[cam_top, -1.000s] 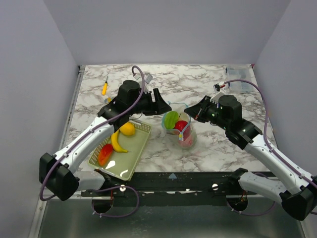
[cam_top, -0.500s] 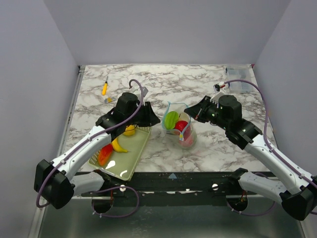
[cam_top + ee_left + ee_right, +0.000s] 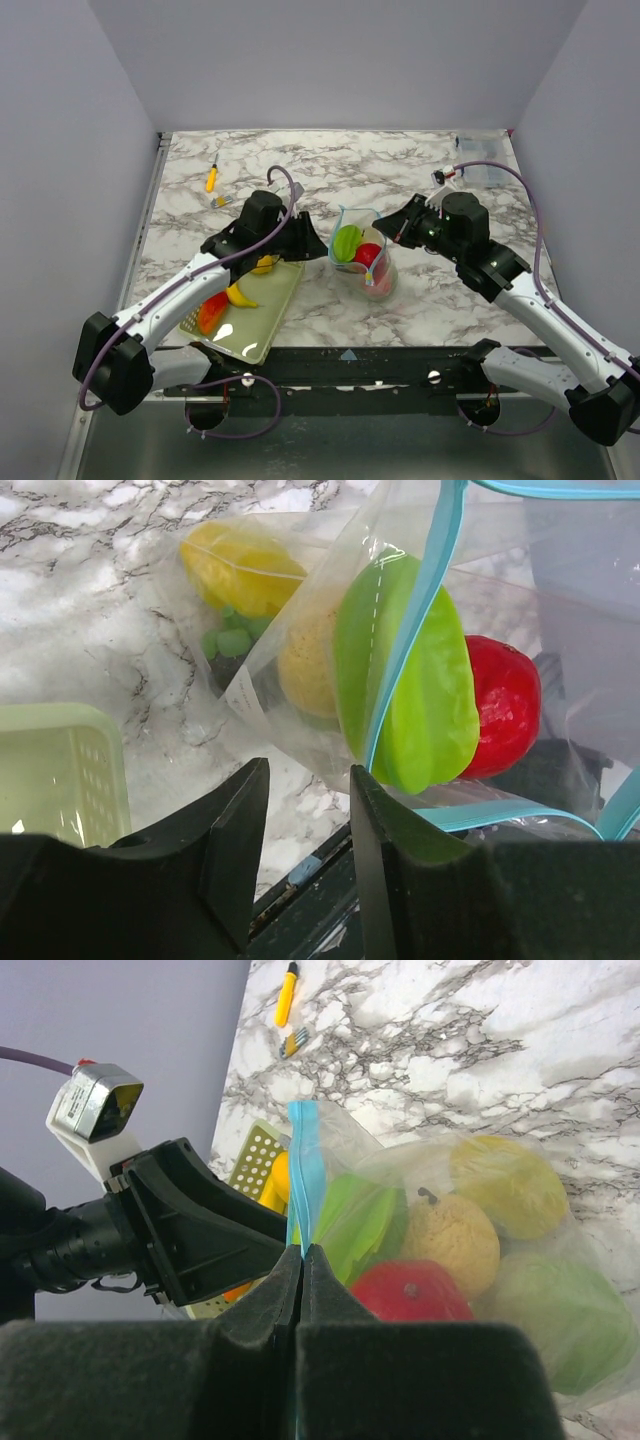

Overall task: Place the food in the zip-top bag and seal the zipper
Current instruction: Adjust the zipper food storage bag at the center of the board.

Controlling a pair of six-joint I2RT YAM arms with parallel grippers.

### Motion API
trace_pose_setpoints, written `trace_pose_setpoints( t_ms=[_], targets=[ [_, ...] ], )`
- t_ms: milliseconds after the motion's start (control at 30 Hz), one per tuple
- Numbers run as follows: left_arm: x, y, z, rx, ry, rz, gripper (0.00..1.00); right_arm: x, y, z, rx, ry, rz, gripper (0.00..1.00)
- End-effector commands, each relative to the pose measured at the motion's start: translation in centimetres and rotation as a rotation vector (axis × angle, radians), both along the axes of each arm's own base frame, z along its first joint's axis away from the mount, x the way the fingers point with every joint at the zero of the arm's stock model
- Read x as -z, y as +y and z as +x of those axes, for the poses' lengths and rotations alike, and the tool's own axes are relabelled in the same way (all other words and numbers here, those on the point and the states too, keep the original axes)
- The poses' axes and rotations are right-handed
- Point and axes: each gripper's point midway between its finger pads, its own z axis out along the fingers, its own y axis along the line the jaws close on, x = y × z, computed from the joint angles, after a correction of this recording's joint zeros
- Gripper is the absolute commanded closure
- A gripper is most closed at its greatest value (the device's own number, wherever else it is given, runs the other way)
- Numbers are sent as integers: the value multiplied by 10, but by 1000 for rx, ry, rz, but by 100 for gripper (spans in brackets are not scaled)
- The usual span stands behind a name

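Note:
The clear zip-top bag [image 3: 372,272] stands on the marble table, its light-blue zipper [image 3: 425,600] gaping at the top. A green food [image 3: 420,680] sits in the mouth beside a red food [image 3: 505,705], with yellow and pale pieces lower inside. My right gripper [image 3: 303,1250] is shut on the zipper [image 3: 305,1160] at the bag's right rim. My left gripper [image 3: 305,770] hangs open just left of the bag with nothing between its fingers. A banana [image 3: 238,295], a red-orange piece [image 3: 212,312] and a yellow-orange fruit [image 3: 262,264] lie in the mesh basket.
The pale green mesh basket [image 3: 255,340] sits at the front left, under my left arm. A yellow pen-like item [image 3: 211,179] and a small object [image 3: 222,200] lie at the back left. A clear container [image 3: 480,172] stands at the back right corner.
My left gripper has drawn back from the bag's mouth, lower and to the left, and its jaws have narrowed. The right gripper and the bag have stayed put.

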Motion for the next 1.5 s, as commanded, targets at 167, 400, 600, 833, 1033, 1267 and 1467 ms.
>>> trace_pose_setpoints(
  t_ms=[167, 400, 600, 833, 1033, 1267, 1467],
  targets=[
    [-32, 12, -5, -55, -122, -70, 62, -11, -2, -2, 9, -28, 16, 99],
    [-27, 2, -6, -22, -84, -92, 67, -9, 0, -2, 4, -21, 21, 99],
    [-14, -3, -7, -7, -53, -101, 70, -11, -2, -3, 9, -26, 25, 99],
    [-7, -15, -11, 36, -20, -121, 64, -7, 0, -2, 5, -18, 21, 99],
    [-5, -25, -12, 66, 7, -138, 63, -3, 1, -1, 3, -12, 15, 99],
    [-26, -26, -15, 98, -15, -156, 100, -6, -1, -1, -27, -45, -54, 99],
    [-72, -27, -24, 87, 6, -232, 100, -18, -22, 0, -85, -96, -331, 99]
  ],
)
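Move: The left hand, part open, is just short of the zipper's left edge on the storage bag, which is about 2 cm to its right, 1 cm back and 1 cm lower. The green pepper in the bag lies roughly 5 cm right, 3 cm ahead and 5 cm below it; the red fruit is some 9 cm right, level fore and aft, 7 cm below. From the right hand, already gripping the opposite edge, the left edge lies about 9 cm left, 3 cm back and 5 cm below. Up about 3 cm and slightly back, then down again and some 2 cm to the right, the left hand works its fingertips around the zipper's left edge, shuts them to pinch it, and rises roughly 3 cm. The right hand holds the other edge still until the end, then eases about 1 cm to the right, rolling some 10 degrees so that its left side dips. ##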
